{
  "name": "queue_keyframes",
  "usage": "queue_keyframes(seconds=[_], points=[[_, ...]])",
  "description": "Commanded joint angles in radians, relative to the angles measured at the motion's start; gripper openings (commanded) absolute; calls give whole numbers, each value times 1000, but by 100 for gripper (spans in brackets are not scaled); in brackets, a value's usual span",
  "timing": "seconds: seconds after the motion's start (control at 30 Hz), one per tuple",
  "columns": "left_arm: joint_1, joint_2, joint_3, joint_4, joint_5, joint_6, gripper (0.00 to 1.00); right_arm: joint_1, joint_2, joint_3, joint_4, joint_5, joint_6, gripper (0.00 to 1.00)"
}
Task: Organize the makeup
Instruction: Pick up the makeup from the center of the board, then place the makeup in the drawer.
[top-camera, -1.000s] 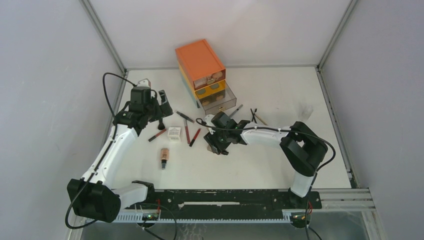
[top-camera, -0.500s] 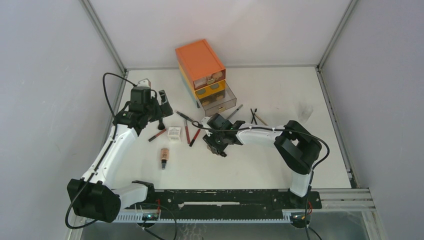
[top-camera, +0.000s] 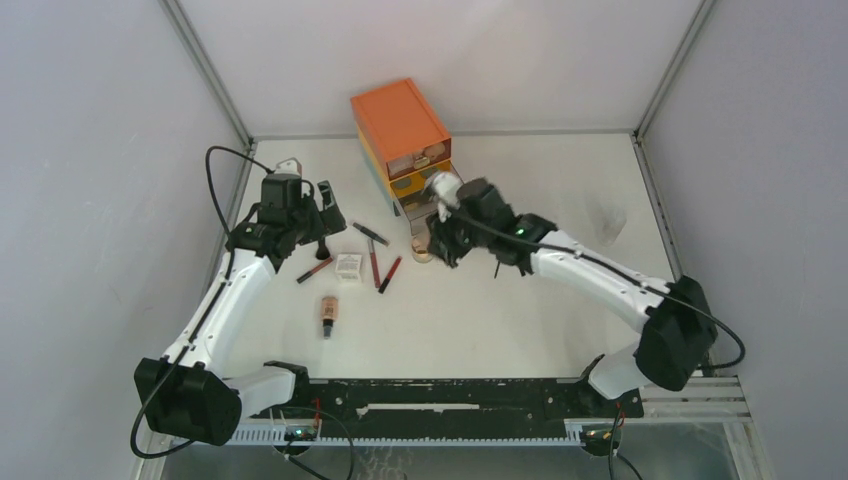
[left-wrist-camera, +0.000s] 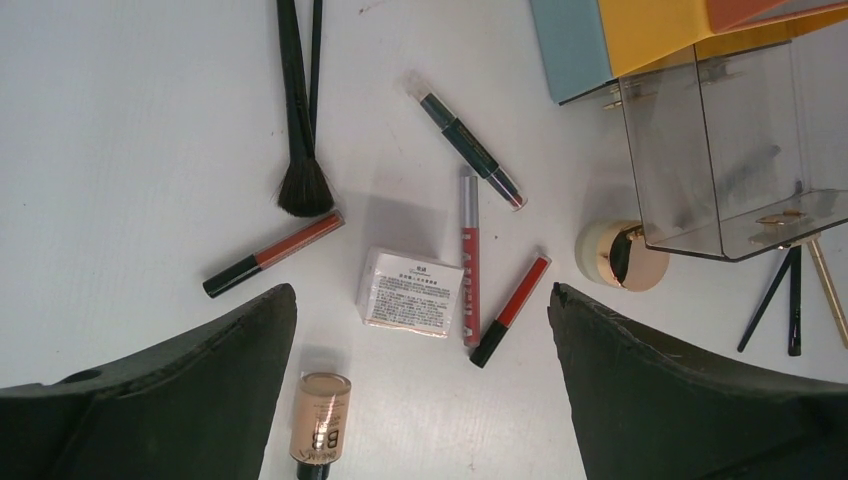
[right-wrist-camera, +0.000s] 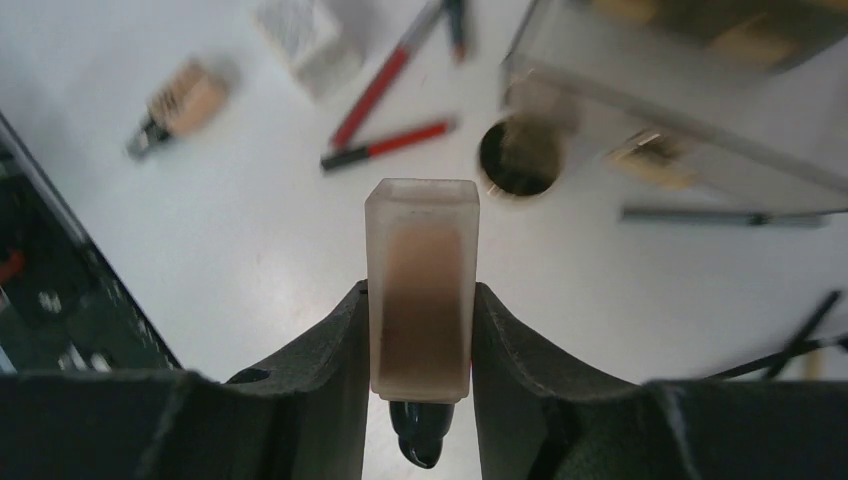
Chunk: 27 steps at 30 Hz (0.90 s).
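Observation:
My right gripper (right-wrist-camera: 420, 288) is shut on a square frosted foundation bottle (right-wrist-camera: 422, 285) with a black cap, held off the table. In the top view that gripper (top-camera: 441, 238) hangs just in front of the chest's open clear drawer (top-camera: 436, 201). On the table lies more makeup: a white box (left-wrist-camera: 412, 292), a beige foundation bottle (left-wrist-camera: 320, 415), red pencils (left-wrist-camera: 468, 255), a dark pencil (left-wrist-camera: 470, 150), a black brush (left-wrist-camera: 298, 150) and a round gold compact (left-wrist-camera: 612, 255). My left gripper (left-wrist-camera: 420, 290) is open above the white box, holding nothing.
The orange three-drawer chest (top-camera: 400, 125) stands at the back centre with its lowest clear drawer pulled out. Thin black brushes (top-camera: 512, 233) lie to the right of it. Grey walls close in the left and right table edges.
My right gripper closed on the square foundation bottle, lifted it off the table and moved back toward the chest's open drawer. The left arm has not moved.

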Motion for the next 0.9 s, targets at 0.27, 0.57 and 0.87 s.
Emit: queue_keyframes(seconds=[0.27, 0.57, 0.87], points=[[8, -30, -19, 35, 14, 14, 100, -245, 129, 374, 63, -74, 203, 12], [8, -30, -10, 28, 6, 21, 100, -294, 321, 533, 30, -52, 210, 11], [7, -23, -7, 27, 13, 28, 100, -322, 399, 564, 22, -11, 198, 11]])
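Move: The right hand, holding the makeup bottle, has the open middle drawer about 18 cm ahead, barely 1 cm left and some 8 cm below; the cabinet body stands about 30 cm ahead and 8 cm left, 5 cm lower. On the table roughly 13 cm down, the gold jar sits 7 cm ahead, 4 cm left, and the red lip tube level with the hand, 11 cm left. From the left hand the drawer is about 12 cm ahead, 22 cm right, 11 cm down. Forward in an arc, the right hand carries the makeup bottle some 18 cm towards the cabinet, climbing about 11 cm at first, then sinking 8 cm over the open middle drawer and slowing there. The wrist swings about 25 degrees clockwise on the way; the fingers keep their grip. ##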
